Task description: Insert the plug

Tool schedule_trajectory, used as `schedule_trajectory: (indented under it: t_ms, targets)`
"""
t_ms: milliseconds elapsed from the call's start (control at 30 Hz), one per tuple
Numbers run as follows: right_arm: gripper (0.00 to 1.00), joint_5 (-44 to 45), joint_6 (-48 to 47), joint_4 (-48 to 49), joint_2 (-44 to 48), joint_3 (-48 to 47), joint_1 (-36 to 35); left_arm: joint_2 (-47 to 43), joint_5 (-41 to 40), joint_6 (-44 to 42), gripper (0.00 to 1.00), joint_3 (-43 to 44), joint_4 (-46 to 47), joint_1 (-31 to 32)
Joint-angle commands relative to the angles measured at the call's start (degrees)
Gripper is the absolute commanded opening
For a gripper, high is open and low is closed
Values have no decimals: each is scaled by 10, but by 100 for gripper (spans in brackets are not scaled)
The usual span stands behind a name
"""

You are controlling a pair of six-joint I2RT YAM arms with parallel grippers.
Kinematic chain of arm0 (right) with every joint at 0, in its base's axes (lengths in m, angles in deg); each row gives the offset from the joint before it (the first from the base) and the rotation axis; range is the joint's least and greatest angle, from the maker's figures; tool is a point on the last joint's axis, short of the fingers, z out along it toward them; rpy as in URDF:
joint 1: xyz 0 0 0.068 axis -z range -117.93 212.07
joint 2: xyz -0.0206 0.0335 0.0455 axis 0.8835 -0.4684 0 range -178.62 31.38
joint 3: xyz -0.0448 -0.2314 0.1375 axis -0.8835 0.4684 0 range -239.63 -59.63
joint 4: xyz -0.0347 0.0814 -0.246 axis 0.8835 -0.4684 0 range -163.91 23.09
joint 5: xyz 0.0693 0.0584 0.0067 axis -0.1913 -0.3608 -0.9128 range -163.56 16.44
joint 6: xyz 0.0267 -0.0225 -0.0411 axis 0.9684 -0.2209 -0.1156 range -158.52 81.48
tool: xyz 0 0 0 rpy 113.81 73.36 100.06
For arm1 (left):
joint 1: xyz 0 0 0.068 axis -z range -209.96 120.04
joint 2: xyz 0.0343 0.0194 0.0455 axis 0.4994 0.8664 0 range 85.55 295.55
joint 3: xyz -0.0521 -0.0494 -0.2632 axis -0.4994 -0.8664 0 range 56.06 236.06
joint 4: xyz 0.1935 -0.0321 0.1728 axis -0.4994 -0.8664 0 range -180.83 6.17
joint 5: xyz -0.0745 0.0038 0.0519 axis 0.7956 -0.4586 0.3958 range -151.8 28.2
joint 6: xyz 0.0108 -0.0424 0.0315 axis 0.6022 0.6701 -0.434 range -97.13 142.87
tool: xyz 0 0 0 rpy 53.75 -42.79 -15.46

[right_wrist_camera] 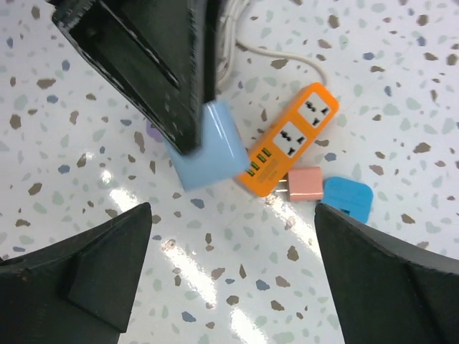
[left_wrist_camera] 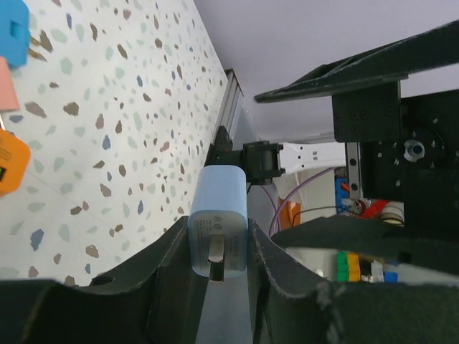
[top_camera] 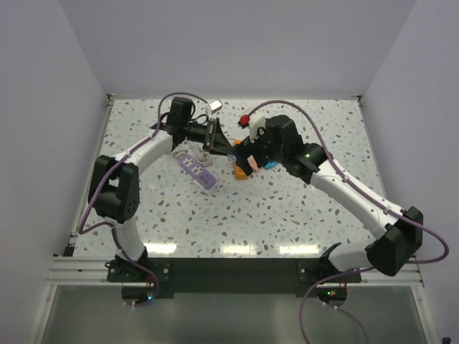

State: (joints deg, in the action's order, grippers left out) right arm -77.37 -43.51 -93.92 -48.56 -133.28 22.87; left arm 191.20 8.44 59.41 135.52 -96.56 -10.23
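A light blue plug (left_wrist_camera: pixel 219 190) sits pinched between the two black fingers of my left gripper (left_wrist_camera: pixel 219 240), its metal prongs pointing back at the wrist camera. The right wrist view shows the same plug (right_wrist_camera: pixel 215 150) hanging above the table beside an orange power strip (right_wrist_camera: pixel 290 136), which lies flat with its sockets facing up. My right gripper (right_wrist_camera: pixel 233 211) hovers over the table just near of the strip, jaws wide apart with nothing between them. From above, both grippers meet at the table's middle, left gripper (top_camera: pixel 215 136) and right gripper (top_camera: pixel 247 154).
A pink plug (right_wrist_camera: pixel 307 184) and a darker blue plug (right_wrist_camera: pixel 349 198) lie at the orange strip's end. A purple power strip (top_camera: pixel 197 168) lies left of centre with a white cable (right_wrist_camera: pixel 287 57) trailing off. White walls enclose the table on three sides.
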Motion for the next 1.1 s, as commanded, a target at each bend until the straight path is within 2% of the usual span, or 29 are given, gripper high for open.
schedule_trajectory:
  t_ms: [0,33,100,200,233,267,333,367,400,433,500,633,700,833,933,1067]
  targets:
    - [99,-14,45,16,57,8,45,-51,7,63,0,0,123,-40]
    - [99,-53,79,17,58,6,59,-55,5,70,0,-1,165,-52]
    - [99,-100,120,36,54,5,89,-67,2,91,0,-3,192,-61]
    - [98,-158,186,93,45,-2,98,-86,5,143,0,-25,292,-64]
    - [98,-189,209,113,42,-4,98,-94,7,171,0,-39,393,-64]
    - [98,-206,238,138,38,-3,100,-109,7,247,0,-70,458,-64]
    - [95,-246,336,235,25,5,105,-116,3,315,0,-90,621,-64]
    - [95,-274,371,267,21,17,105,-116,-9,362,0,-98,658,-64]
    - [93,-283,437,352,16,24,105,-114,-13,378,0,-99,685,-63]
    - [91,-290,470,391,8,39,105,-114,-17,390,0,-100,725,-61]
    - [89,-296,538,481,3,52,105,-114,-25,414,0,-106,755,-60]
    - [88,-296,561,524,1,67,108,-112,-25,457,0,-113,835,-60]
    - [84,-293,571,549,2,75,111,-109,-24,484,0,-116,858,-59]
    - [71,-288,574,567,4,81,112,-93,-22,549,0,-121,953,-59]
    - [66,-285,567,570,5,81,112,-86,-27,586,0,-123,992,-59]
    - [58,-305,566,566,-6,70,112,-86,-28,584,0,-118,988,-58]
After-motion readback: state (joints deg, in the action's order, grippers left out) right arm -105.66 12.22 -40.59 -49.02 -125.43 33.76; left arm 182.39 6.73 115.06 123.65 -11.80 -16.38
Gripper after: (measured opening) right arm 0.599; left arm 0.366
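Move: The light-blue plug is pinched in the left fingers and sticks out about 2 cm to that hand's right. From the open right hand, it lies about 3 cm left, 1 cm ahead and 2 cm below. Down on the table, some 21 cm below the right hand, the orange strip is about 9 cm ahead and 2 cm left, and the pink plug about 7 cm ahead and 4 cm right. Left hand lifts the light-blue plug some 15 cm; right rises alongside, rolls about 60 degrees, fingers narrowing around it. ##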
